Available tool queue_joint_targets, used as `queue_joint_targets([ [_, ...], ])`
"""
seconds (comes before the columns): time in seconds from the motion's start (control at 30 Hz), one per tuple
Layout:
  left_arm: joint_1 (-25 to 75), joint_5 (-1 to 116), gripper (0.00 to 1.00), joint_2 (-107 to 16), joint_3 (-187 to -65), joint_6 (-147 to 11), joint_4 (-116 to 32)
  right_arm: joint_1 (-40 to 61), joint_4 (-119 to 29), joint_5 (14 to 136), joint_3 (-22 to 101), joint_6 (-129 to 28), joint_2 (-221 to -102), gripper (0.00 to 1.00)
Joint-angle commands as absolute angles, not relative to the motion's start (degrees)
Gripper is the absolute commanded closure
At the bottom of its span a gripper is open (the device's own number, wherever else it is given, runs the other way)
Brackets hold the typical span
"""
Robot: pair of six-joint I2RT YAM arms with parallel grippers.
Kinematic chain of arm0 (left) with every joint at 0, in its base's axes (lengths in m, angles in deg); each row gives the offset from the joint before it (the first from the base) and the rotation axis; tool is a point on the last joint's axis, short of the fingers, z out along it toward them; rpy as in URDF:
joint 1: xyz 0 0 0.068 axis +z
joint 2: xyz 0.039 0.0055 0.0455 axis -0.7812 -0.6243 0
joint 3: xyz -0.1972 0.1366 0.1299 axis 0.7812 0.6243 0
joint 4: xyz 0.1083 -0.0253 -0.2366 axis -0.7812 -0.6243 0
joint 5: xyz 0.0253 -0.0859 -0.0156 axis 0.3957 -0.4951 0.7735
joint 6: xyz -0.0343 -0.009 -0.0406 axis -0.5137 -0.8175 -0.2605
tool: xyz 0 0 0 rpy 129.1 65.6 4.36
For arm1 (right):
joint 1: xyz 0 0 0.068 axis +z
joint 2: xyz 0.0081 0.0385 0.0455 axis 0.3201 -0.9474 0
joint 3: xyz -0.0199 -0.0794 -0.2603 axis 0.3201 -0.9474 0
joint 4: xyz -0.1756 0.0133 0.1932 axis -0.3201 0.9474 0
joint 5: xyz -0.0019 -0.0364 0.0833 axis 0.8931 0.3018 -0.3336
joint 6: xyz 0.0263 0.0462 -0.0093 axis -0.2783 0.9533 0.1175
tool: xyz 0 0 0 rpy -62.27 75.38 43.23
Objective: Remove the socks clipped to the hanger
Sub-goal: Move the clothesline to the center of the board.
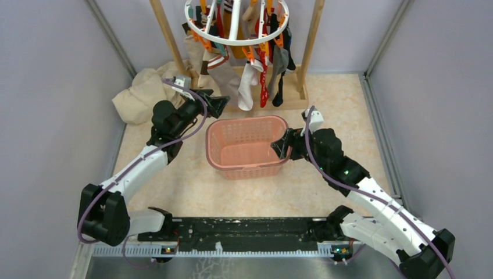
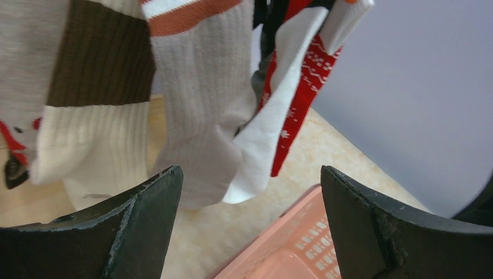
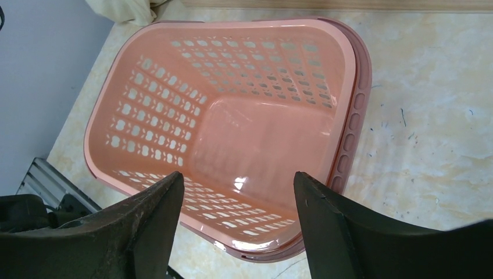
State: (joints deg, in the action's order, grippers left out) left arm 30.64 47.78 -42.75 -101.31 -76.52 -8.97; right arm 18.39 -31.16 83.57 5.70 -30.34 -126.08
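The white ring hanger [image 1: 283, 20] hangs at the top centre with several socks [image 1: 247, 87] clipped under it. My left gripper [image 1: 221, 105] is open just left of and below the lowest socks, holding nothing. In the left wrist view a grey ribbed sock with an orange stripe [image 2: 203, 116], a brown and cream sock [image 2: 93, 110], a white sock [image 2: 273, 139] and a red patterned sock [image 2: 302, 87] dangle just beyond the left gripper [image 2: 250, 177]. My right gripper [image 1: 281, 149] is open at the right end of the pink basket [image 1: 244, 119], with nothing between its fingers.
The pink slotted basket [image 3: 360, 87] has nothing in it and sits on the table below the hanger; its corner [image 2: 296, 238] shows under the left fingers. A wooden rail frame [image 1: 165, 35] carries the hanger. A beige cloth pile [image 1: 142, 93] lies at the back left. Walls close both sides.
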Motion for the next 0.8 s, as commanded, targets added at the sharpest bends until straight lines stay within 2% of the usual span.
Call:
queue_joint_targets([
  [0.0, 29.5, 56.4, 0.06, -42.5, -103.7, -69.8, -10.2, 18.3, -32.2, 83.1, 7.1, -31.3, -124.7, 0.30],
  [0.2, 29.3, 60.3, 0.06, -44.5, -105.9, -65.6, -10.7, 18.3, -32.3, 81.6, 7.7, -31.8, -126.2, 0.31],
  [0.77, 29.4, 58.9, 0.04, -55.1, -111.8, -61.8, -5.7, 18.3, -31.7, 81.5, 8.2, -32.3, -126.8, 0.31],
])
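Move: The striped grey sock hangs about 10 cm ahead of the left hand, roughly 3 cm to its right, its middle some 5 cm higher. The cream-and-brown sock hangs level with it, about 4 cm left of the hand, and the white sock about 8 cm right of the hand, also 10 cm out. The basket sits some 11 cm back, 8 cm right and 25 cm below. From the right hand, the striped sock is about 24 cm ahead, 14 cm left and 14 cm up. The left hand reaches forward about 7 cm towards the hanging striped grey and cream-and-brown socks, going nearly level at first, then sinking some 3 cm towards their lower ends. On the way the wrist swings about 10 degrees counter-clockwise and rolls its left side up by a like amount, bringing the gap between the wide-open fingers round to face the lower ends of both socks; no grip is taken. ##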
